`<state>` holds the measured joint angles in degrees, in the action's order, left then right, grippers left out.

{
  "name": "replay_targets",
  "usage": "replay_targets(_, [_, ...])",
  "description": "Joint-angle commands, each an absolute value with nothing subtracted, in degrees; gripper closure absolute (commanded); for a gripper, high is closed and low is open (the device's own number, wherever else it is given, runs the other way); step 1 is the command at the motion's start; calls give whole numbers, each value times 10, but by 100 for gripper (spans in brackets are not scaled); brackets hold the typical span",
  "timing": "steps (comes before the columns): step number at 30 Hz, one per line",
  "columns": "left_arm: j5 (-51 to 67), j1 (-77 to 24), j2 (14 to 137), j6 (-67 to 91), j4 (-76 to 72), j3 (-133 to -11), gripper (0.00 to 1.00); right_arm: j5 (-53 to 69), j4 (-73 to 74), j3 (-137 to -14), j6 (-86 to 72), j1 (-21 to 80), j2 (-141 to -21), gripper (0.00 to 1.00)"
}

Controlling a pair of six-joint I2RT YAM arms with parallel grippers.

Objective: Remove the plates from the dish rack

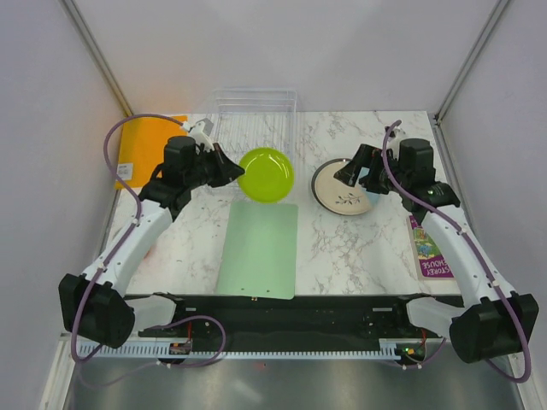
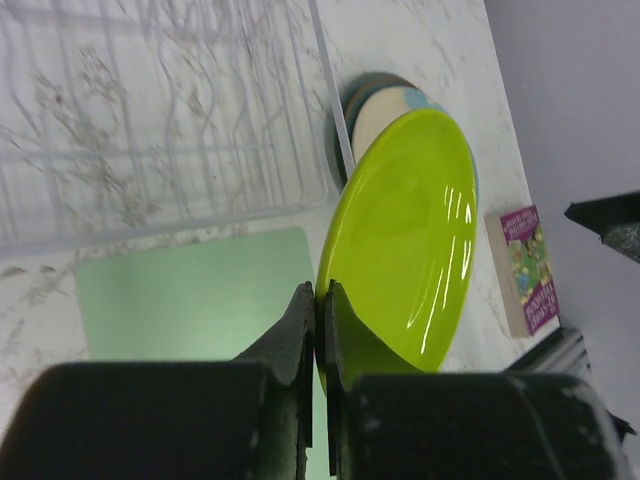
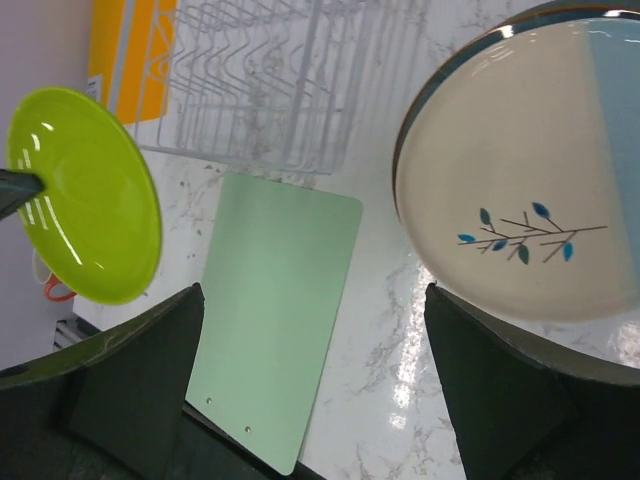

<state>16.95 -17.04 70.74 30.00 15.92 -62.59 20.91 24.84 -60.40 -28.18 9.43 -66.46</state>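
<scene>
My left gripper [image 1: 232, 173] [image 2: 320, 300] is shut on the rim of the lime-green plate [image 1: 266, 174] [image 2: 410, 230] [image 3: 85, 195], which it holds tilted above the table just in front of the dish rack [image 1: 255, 120] [image 2: 150, 110] [image 3: 270, 80]. No plates show between the clear rack's dividers. A stack of plates [image 1: 342, 192] [image 2: 375, 100] lies flat at the right, with the cream leaf-sprig plate [image 3: 520, 200] on top. My right gripper [image 1: 363, 178] [image 3: 312, 295] hangs open over the stack and holds nothing.
A pale-green mat [image 1: 259, 249] [image 2: 190, 290] [image 3: 275, 310] lies flat at the table's middle front. An orange folder [image 1: 141, 149] [image 3: 125, 50] sits at the back left. A purple book [image 1: 427, 248] [image 2: 530, 265] lies by the right edge, beside the right arm.
</scene>
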Motion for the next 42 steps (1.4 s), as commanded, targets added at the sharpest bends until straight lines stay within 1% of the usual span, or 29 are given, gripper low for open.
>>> replay_targets(1, [237, -191, 692, 369, 70, -612, 98, 236, 186, -598, -317, 121, -651, 2])
replay_targets(16, [226, -250, 722, 387, 34, -602, 98, 214, 132, -602, -345, 228, -710, 2])
replay_targets(18, [222, -257, 722, 388, 30, -601, 98, 212, 126, -604, -345, 240, -718, 4])
replay_targets(20, [221, -259, 726, 390, 27, -601, 98, 208, 123, -606, -344, 250, -729, 23])
replay_targets(21, [222, -262, 727, 390, 27, -600, 98, 207, 120, -606, -344, 252, -730, 31])
replay_targets(22, [221, -264, 725, 390, 26, -599, 98, 208, 120, -606, -343, 252, -736, 44])
replay_targets(23, [221, -264, 725, 390, 25, -599, 98, 209, 117, -606, -341, 253, -737, 54])
replay_targets(24, [221, -265, 724, 390, 25, -595, 98, 208, 118, -608, -340, 252, -739, 71])
replay_targets(25, [220, -265, 723, 390, 24, -593, 98, 198, 119, -609, -339, 253, -740, 99])
replay_targets(29, [216, -266, 715, 381, 20, -575, 98, 158, 144, -623, -328, 253, -734, 100])
replay_targets(30, [214, -266, 713, 376, 21, -570, 84, 146, 154, -627, -316, 252, -731, 100])
replay_targets(31, [212, -265, 712, 369, 23, -567, 78, 131, 164, -637, -310, 252, -725, 100])
replay_targets(32, [208, -266, 709, 367, 25, -563, 74, 101, 183, -642, -305, 252, -722, 100])
replay_targets(33, [200, -265, 704, 363, 26, -556, 54, 91, 192, -646, -293, 250, -718, 100])
replay_targets(34, [196, -265, 702, 354, 33, -553, 44, 75, 203, -653, -289, 248, -712, 100])
replay_targets(35, [179, -265, 698, 350, 39, -548, 38, 49, 221, -657, -286, 242, -709, 100])
replay_targets(36, [169, -265, 693, 345, 45, -545, 29, 39, 229, -657, -281, 236, -707, 100])
replay_targets(39, [126, -265, 682, 321, 75, -541, 22, 24, 252, -655, -268, 203, -698, 100])
replay_targets(42, [101, -265, 663, 302, 92, -533, 21, 24, 269, -647, -256, 162, -700, 100])
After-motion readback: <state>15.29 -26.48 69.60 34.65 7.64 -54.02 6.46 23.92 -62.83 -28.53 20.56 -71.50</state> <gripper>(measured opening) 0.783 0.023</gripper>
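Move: From the left gripper, the green plate it holds by its left rim has its middle about 8 cm to the right, 1 cm back and 2 cm lower; the empty dish rack is some 18 cm ahead, straight in line and 20 cm down. From the open right gripper, that plate's middle is about 25 cm left, 1 cm ahead and level in height. The stack of unloaded plates is roughly 8 cm ahead, 6 cm right and 21 cm below the right gripper. Bring the right gripper about 10 cm left, open, to the green plate's right rim while the left gripper carries the plate some 7 cm right to meet it. Pinch the rim with the right fingers, then open the left fingers to let go, sinking a little, and draw the plate back right about 7 cm in the right gripper. ##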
